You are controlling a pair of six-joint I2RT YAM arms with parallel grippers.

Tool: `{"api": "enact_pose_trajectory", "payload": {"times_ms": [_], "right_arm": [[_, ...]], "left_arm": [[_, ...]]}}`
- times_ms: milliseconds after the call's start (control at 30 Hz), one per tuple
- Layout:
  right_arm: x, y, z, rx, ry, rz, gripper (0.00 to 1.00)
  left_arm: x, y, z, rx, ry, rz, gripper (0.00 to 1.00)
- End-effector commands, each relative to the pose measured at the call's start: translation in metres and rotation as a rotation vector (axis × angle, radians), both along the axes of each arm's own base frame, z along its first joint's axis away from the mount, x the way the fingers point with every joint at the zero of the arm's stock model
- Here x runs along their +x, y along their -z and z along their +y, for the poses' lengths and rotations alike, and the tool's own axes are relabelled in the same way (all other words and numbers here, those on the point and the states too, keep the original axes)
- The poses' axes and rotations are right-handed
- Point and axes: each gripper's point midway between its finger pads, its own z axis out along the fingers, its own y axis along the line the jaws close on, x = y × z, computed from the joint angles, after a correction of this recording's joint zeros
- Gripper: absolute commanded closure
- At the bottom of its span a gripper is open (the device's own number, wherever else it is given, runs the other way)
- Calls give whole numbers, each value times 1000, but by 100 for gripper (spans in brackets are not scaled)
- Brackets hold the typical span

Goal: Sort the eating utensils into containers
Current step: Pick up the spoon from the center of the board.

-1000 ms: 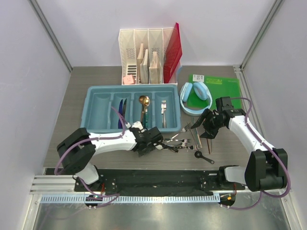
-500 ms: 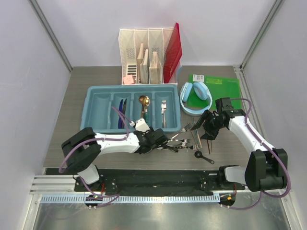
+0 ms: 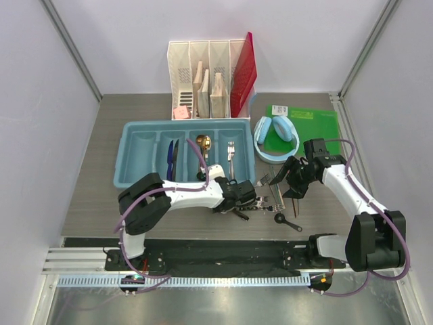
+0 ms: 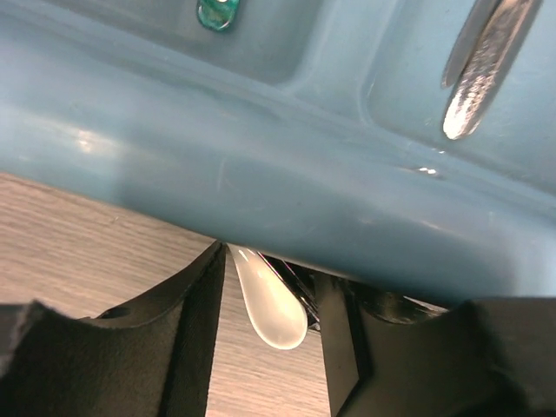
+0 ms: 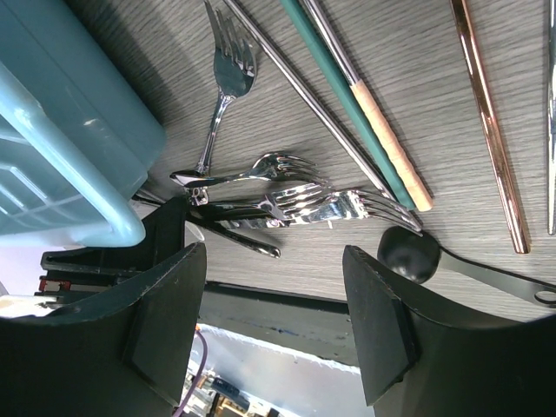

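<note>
The light blue tray [image 3: 127, 162] holds dark blue knives [image 3: 172, 154], a gold spoon [image 3: 203, 142] and a fork [image 3: 231, 152] in separate compartments. Loose forks [image 3: 267, 196], brown chopsticks [image 3: 295, 206] and a black spoon [image 3: 287, 221] lie on the table by its right front corner. My left gripper [image 3: 243, 198] is low against the tray's front wall [image 4: 261, 174]. It is open, its fingers straddling the pale end of a white spoon [image 4: 274, 313]. My right gripper [image 5: 271, 261] hovers wide open over the silver forks [image 5: 304, 200], holding nothing.
A white file organizer [image 3: 203, 74] with a red folder [image 3: 242, 71] stands behind the tray. Light blue headphones [image 3: 276, 135] lie on a green board [image 3: 308, 125] at the back right. A teal-handled utensil [image 5: 347, 87] and a copper chopstick [image 5: 491, 130] lie beside the forks.
My left arm has slid right along the tray's front wall to the edge of the utensil pile. The right arm has stayed where it was, still open.
</note>
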Motion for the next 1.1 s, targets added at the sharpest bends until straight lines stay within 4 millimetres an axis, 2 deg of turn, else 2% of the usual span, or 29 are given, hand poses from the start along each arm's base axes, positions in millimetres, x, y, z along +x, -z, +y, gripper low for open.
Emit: {"api": "enact_pose_trajectory", "payload": {"times_ms": [0,133,167,267,367,500,600,767,900,1067], "right_arm": [[0,-3,2,8,-11,-30,31],[0,-3,2,11,-9,-34,30],[0,-3,2,11,-8,-38,30],[-1,-2,2,12,-7,-40,30],[-1,0,2,11,-3,-33,30],[0,4,3,16,-2,-19,30],[3,3,3,19,1,-22,30],[6,1,6,34,9,-23,30],[8,1,6,37,16,-21,30],[10,-1,6,41,26,-26,30]], "left_arm": [[-38,48,60,204,-55,252,55],[-51,37,72,201,-37,287,59],[-57,38,81,212,-40,303,60],[-67,32,83,159,-27,326,65],[-86,37,101,158,-25,380,71],[-96,36,115,159,-29,393,78],[-93,26,117,161,-16,373,84],[-82,9,112,170,37,327,83],[-72,7,105,163,74,288,100],[-64,-2,104,196,94,267,100]]}}
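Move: The black spoon lies practically at the left hand's half-open fingers, its handle about 1 cm below and running off back and to the right. The white spoon lies beside it, its middle some 3 cm ahead and 3 cm left; the fork pile is about 9 cm to the right and level. The blue tray's middle is roughly 16 cm ahead and 14 cm left. From the right hand, the black spoon lies about 13 cm left, 3 cm back and 8 cm below. The left fingers close from half open to almost shut and pinch the black spoon's handle while dragging the spoon pair along the table, about 9 cm left and 6 cm back, away from the forks and towards the front edge. The hand stays low and level, its fingers tilting some 10 degrees steeper downward, then nearly stops as the pinch completes. ##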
